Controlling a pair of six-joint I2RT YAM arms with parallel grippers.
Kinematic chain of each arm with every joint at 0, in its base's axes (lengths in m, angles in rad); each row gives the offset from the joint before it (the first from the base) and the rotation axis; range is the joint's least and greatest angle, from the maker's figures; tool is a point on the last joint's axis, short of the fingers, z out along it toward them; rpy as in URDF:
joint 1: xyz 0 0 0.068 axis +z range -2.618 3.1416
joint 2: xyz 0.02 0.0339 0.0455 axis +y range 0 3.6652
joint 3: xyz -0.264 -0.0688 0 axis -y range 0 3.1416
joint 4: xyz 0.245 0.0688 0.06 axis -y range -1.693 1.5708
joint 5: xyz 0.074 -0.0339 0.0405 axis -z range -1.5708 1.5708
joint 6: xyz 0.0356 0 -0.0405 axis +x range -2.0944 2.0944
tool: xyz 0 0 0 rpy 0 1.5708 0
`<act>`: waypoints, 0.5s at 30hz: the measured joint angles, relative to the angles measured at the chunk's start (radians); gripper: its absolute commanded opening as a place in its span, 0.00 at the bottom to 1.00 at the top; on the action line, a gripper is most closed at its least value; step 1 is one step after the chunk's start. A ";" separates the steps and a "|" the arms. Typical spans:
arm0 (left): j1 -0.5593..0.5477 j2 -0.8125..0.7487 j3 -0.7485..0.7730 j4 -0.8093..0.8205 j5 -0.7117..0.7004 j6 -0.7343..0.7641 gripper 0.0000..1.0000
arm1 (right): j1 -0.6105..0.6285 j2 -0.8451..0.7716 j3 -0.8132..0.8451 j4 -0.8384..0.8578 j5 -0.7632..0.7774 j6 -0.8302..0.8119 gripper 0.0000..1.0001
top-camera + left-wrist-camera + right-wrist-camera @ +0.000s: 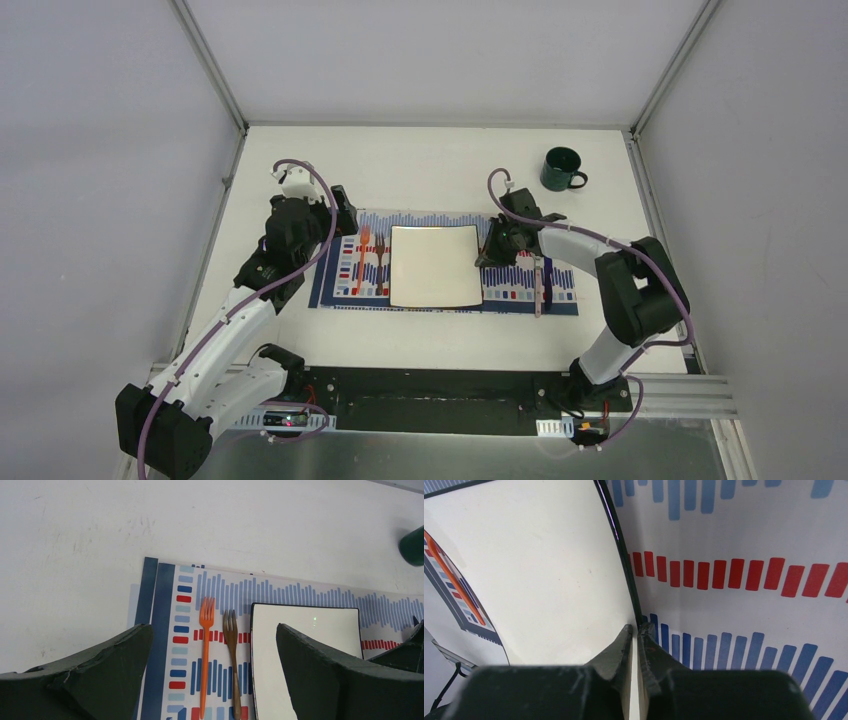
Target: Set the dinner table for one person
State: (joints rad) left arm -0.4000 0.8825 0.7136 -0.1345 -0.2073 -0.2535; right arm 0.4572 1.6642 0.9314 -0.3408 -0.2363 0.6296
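On the white dinner table (440,160) lies a striped placemat (520,285) with a square white plate (435,265) at its middle. An orange fork (205,655) and a brown fork (233,655) lie side by side left of the plate (300,625). My left gripper (212,630) hangs open above the forks, holding nothing. My right gripper (636,629) is shut on the plate's (539,580) right rim, one finger over the plate and one on the placemat's (734,540) side. A pink utensil (538,285) lies on the placemat's right part.
A dark green mug (562,168) stands on the table at the back right, apart from the placemat. Aluminium frame posts and white walls close the table in on three sides. The arm bases sit along the near edge.
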 measured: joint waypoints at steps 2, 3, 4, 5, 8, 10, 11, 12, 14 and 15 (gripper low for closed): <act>0.000 0.000 0.000 0.000 0.000 0.000 0.99 | 0.001 0.001 0.001 0.001 0.000 0.000 0.08; 0.000 0.000 0.000 0.000 0.000 0.000 0.99 | 0.001 0.002 0.002 0.001 0.000 0.000 0.07; 0.000 0.000 0.000 0.000 0.000 0.000 0.99 | 0.002 0.002 0.002 0.001 0.000 0.000 0.07; 0.000 0.000 0.000 0.000 0.000 0.000 0.99 | 0.002 0.002 0.002 0.001 0.000 0.000 0.07; 0.000 0.000 0.000 0.000 0.000 0.000 0.99 | 0.002 0.002 0.002 0.001 0.000 0.000 0.14; 0.000 0.000 0.000 0.000 0.000 0.000 0.99 | 0.002 0.002 0.002 0.000 0.001 0.000 0.33; 0.000 0.000 0.000 0.000 0.000 0.000 0.99 | 0.004 0.002 0.002 0.000 0.004 0.004 0.37; 0.000 0.000 0.000 0.000 0.000 0.000 0.99 | 0.008 0.002 0.002 -0.001 0.005 0.008 0.42; 0.000 0.000 0.000 0.000 0.000 0.000 0.99 | 0.019 -0.003 0.002 -0.010 0.017 0.005 0.57; 0.000 0.000 0.000 0.000 0.000 0.000 0.99 | 0.026 -0.013 0.002 -0.024 0.029 0.003 0.60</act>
State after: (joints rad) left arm -0.4000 0.8825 0.7132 -0.1341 -0.2077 -0.2535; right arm 0.4828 1.6512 0.9333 -0.3649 -0.2077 0.6327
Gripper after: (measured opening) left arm 0.992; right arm 0.472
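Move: The plate, its right rim at my right fingertips, has its middle about 9 cm to the left of my right hand, level front to back and about 1 cm below. The spoon lies some 10 cm to that hand's right and 5 cm nearer me, the knife about 13 cm right and 4 cm nearer; the brown fork lies some 20 cm left, straight across the plate. From my left hand the plate is roughly 20 cm right, 3 cm back and 20 cm lower. I hold my right hand low at the plate's right rim, fingers still nearly shut on it, then spread them to about half open and let the rim go, one finger over the plate and the other over the placemat. As they part, the hand begins to ease back towards me, only about half a centimetre, hardly turning. ##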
